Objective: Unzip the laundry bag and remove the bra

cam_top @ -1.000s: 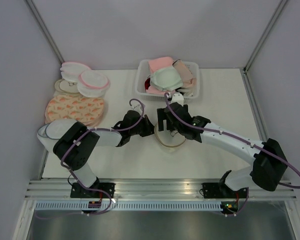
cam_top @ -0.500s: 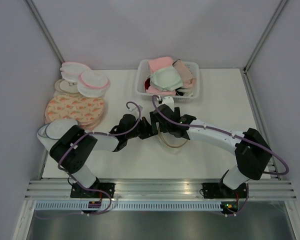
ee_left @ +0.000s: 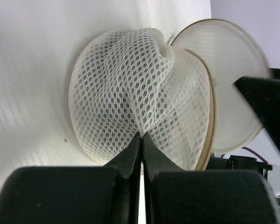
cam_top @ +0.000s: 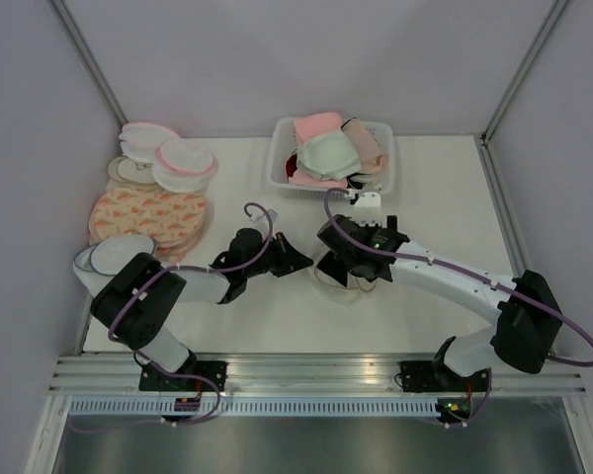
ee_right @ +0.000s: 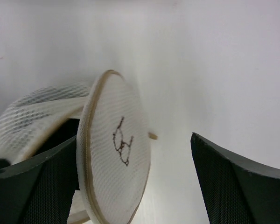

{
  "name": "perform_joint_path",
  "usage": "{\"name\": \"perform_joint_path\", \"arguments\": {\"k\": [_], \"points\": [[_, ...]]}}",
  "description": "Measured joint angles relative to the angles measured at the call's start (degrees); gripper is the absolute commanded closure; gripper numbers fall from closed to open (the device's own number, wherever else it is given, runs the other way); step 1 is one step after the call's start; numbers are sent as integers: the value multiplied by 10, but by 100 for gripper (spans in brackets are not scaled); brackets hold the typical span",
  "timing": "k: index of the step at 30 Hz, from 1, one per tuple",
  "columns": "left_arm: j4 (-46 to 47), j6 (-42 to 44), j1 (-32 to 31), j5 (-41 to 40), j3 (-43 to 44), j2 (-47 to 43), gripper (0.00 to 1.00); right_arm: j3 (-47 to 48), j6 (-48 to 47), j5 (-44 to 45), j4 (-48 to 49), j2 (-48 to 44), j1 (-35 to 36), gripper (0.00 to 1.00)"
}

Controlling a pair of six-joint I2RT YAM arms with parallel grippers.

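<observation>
The laundry bag [cam_top: 328, 274] lies mid-table, a white mesh pouch [ee_left: 126, 88] with its cream, tan-rimmed lid [ee_right: 115, 154] standing open on edge, black line drawing facing the right wrist camera. My left gripper [ee_left: 142, 135] is shut, pinching a fold of the mesh on the bag's left side [cam_top: 293, 263]. My right gripper [cam_top: 354, 263] hovers over the bag, open wide, and the lid stands between its fingers [ee_right: 233, 182] without being clamped. The lid's inner face [ee_left: 228, 79] shows in the left wrist view. The bra is hidden; I cannot make it out through the mesh.
A white basket [cam_top: 275, 170] of pink, cream and pale green bras stands behind the bag. At the left are pink-rimmed white discs [cam_top: 183, 163], a peach patterned pouch [cam_top: 146, 213] and a bigger mesh tub [cam_top: 101, 259]. Walls close in on three sides.
My right gripper swung from the bag's left side back to the right and now sits above it. The left gripper stayed shut on the mesh, shifting slightly.
</observation>
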Motion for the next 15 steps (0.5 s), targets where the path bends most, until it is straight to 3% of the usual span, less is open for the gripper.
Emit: {"name": "perform_joint_path", "arguments": {"k": [15], "points": [[-2, 0, 20, 4, -71, -43, 98, 6, 246, 233, -329, -32, -54, 2]]}}
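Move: The lid of the laundry bag stands half folded back just beneath the open right fingers: about 2 cm left, 2 cm back and 5 cm below, close by the left finger. From the right hand, the black bra in the bag's mouth is roughly 7 cm left, 8 cm back and 9 cm down; the white bin's middle is some 18 cm ahead and 7 cm left. The left hand already pinches the mesh, with the bra some 5 cm right, 1 cm back and 3 cm below. Sweep the wide-open right gripper about 14 cm to the right, its left finger carrying the lid over and away from the bag's mouth; rise some 4 cm and draw slightly back as the wrist swings roughly 25 degrees clockwise and its left side dips. Keep the left pinch on the mesh and pull it about 3 cm left and 2 cm back, dipping a little. ##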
